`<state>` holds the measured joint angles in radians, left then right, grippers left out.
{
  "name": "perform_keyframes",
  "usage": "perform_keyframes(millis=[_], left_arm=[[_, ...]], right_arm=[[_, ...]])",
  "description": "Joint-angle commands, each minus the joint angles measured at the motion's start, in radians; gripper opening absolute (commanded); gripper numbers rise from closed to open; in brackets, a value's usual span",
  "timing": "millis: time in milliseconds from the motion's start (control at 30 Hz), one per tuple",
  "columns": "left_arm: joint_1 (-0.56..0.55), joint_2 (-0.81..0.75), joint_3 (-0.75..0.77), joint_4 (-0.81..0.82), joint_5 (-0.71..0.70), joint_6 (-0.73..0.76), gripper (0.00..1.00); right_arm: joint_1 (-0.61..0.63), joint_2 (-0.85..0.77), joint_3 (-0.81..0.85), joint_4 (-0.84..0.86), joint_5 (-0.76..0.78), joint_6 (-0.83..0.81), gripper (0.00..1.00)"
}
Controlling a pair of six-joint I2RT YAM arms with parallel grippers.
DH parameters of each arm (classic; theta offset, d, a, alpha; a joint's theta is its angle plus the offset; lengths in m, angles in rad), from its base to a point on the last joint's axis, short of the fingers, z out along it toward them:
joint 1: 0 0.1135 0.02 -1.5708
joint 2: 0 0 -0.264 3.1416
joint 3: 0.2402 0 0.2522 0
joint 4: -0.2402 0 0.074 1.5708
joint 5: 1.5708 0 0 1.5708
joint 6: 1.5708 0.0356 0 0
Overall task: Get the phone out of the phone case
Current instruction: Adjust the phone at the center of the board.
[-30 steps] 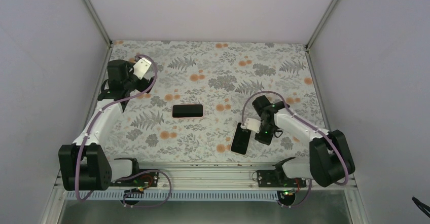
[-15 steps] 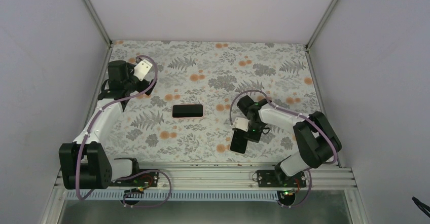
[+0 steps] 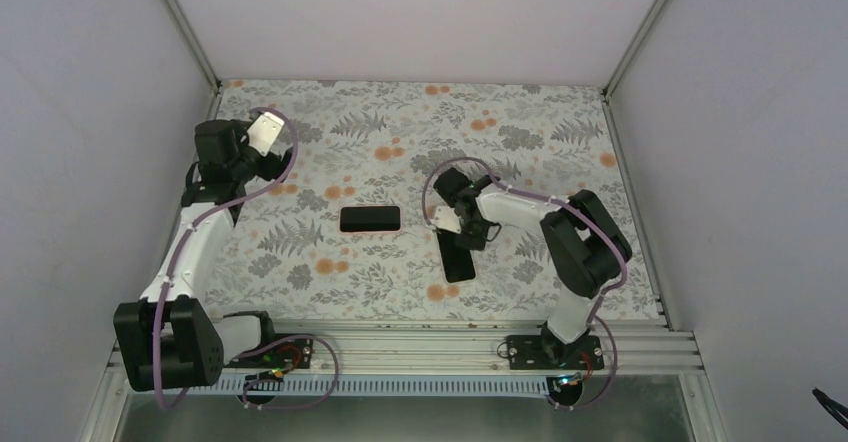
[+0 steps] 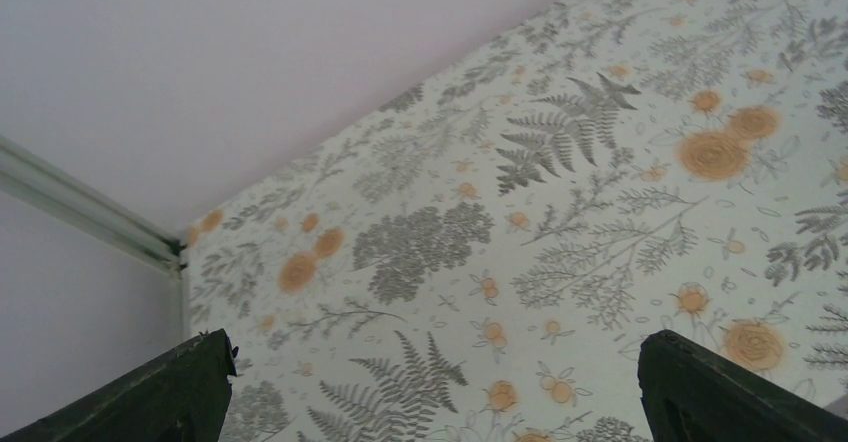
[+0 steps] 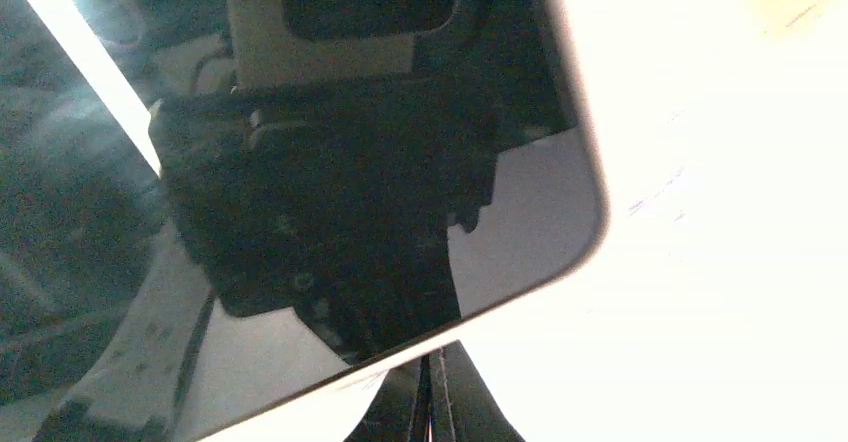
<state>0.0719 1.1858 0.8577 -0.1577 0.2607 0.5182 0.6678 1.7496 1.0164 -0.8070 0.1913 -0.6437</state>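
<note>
A black phone (image 3: 458,262) lies flat on the flowered table, right of centre, with its long side running almost front to back. Its glossy screen (image 5: 300,162) fills the right wrist view and mirrors the arm. My right gripper (image 3: 463,232) is shut, and its fingertips (image 5: 448,402) are pressed together low against the phone's far end, holding nothing. The black phone case (image 3: 369,219) lies crosswise at mid-table, apart from the phone. My left gripper (image 3: 236,158) hangs open at the far left, with only tablecloth between its fingers (image 4: 700,387).
The floral tablecloth (image 3: 520,142) covers the whole table. Pale walls with metal corner posts (image 3: 185,22) enclose it on three sides. The rail with both arm bases (image 3: 400,347) runs along the near edge.
My right arm swung left across the table with its shut fingers against the phone, sliding it left and turning it. The left gripper drifted slightly left, still open.
</note>
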Motion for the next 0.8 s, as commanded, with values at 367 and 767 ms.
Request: perform_keyframes(millis=[367,767], left_arm=[[0.072,-0.036,-0.038,0.018,0.09,-0.009,1.0],[0.1,-0.038,-0.024,-0.003,0.088,0.016,1.0]], right_arm=[[0.013,0.051,0.179,0.163,-0.174,-0.092,0.04],[0.023,-0.051,0.228,-0.134,-0.335,0.095,1.0]])
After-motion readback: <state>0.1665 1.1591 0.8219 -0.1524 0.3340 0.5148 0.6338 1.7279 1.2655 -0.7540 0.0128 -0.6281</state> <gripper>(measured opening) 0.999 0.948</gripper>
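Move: The phone lies flat right beside the right hand's shut fingertips, which are low at its right long edge, near the far corner; its middle is about 4 cm back and 3 cm to the left, roughly 1 cm below. The pink phone case lies some 26 cm to the left of that hand and 5 cm farther out. From the raised left hand, the phone's middle is about 40 cm to the right, 17 cm back and 22 cm below. The phone's far end is swept to the left by the right hand's still-shut fingertips, already at its right edge, as the hand slides low over the table, forward and left, about 5 cm forward and nearly 7 cm left. The hand then lifts clear by some 7 cm, its left side tipping up, and opens the fingers wide. The left hand drifts about 2 cm left. ##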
